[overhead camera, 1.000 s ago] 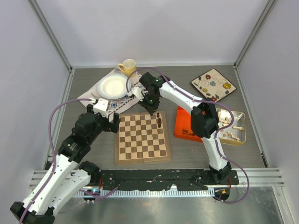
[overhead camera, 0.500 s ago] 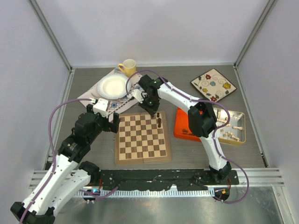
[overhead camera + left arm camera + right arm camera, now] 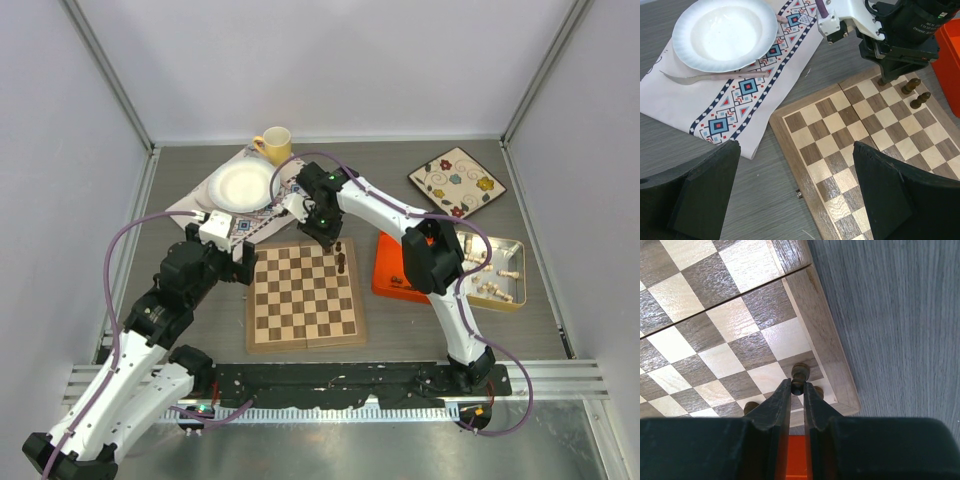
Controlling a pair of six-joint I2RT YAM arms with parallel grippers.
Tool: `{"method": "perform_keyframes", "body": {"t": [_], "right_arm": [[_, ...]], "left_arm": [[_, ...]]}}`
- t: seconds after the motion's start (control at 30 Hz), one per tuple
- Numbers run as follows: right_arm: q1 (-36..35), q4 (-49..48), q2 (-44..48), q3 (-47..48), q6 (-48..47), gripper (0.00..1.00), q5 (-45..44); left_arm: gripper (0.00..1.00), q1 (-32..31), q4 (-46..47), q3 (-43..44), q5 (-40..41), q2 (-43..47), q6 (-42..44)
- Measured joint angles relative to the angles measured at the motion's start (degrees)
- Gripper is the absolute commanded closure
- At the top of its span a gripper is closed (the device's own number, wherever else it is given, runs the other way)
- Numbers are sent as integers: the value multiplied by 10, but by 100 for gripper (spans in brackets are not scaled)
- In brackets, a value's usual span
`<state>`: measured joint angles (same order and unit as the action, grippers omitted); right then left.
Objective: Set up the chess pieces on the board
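Observation:
The board (image 3: 305,295) lies flat between the arms. My right gripper (image 3: 798,388) is shut on a dark chess piece (image 3: 800,373) over the board's far right corner, and I cannot tell whether the piece touches the square below. Two other dark pieces (image 3: 342,247) (image 3: 343,264) stand on the right edge squares beside it. In the left wrist view they show as one dark piece (image 3: 911,86) and another (image 3: 920,100) next to the right gripper (image 3: 885,80). My left gripper (image 3: 802,192) hangs wide open and holds nothing, above the board's left edge (image 3: 805,165).
An orange tray (image 3: 392,268) with dark pieces sits right of the board. Beyond it a metal tin (image 3: 497,272) holds pale pieces. A floral plate (image 3: 456,181) lies at the far right. A white plate (image 3: 244,185) on a patterned cloth (image 3: 200,205) and a yellow mug (image 3: 274,144) are at the far left.
The right arm's elbow and wrist shifted slightly left a second ago and then held still, the gripper staying shut on the dark piece. The left arm has not moved.

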<state>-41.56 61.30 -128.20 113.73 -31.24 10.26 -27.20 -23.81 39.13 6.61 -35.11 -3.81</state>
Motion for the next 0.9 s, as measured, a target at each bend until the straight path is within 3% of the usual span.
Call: {"method": "perform_keyframes", "body": {"t": [0.4,0.7,0.9], "right_arm": [[-4,1,0,-1,2,64,1],[-4,9,12,59,4,62,6],[-4,10,72,52,3,62,9]], "left_arm": [[1,2,0,0,-2,0,0],[0,2,0,0,-2,0,0],[0,3,5,0,-11,4,-8]]}}
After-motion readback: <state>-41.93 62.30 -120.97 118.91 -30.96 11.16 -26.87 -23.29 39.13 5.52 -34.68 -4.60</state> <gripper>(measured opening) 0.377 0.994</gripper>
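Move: The right hand holds the small dark chess piece standing on its square by the board's far edge, directly beneath the fingers, its middle about 1 cm below. Roughly level with the hand, the corner piece stands some 3 cm to the right; two more dark pieces stand about 3 cm right, one 2 cm and one 5 cm back. The orange bin lies around 18 cm right and 3 cm back. From the left hand the held piece is about 9 cm ahead, 17 cm right and well below. Staying low over its square at first, the right hand opens its fingers part-way and lets go of the small dark piece, then rises clear of it by about 8 cm, quickening. It drifts slightly left and forward on the way up, the fingertips tilting some 10 degrees outward and to the left, and the fingers stay part-open. ##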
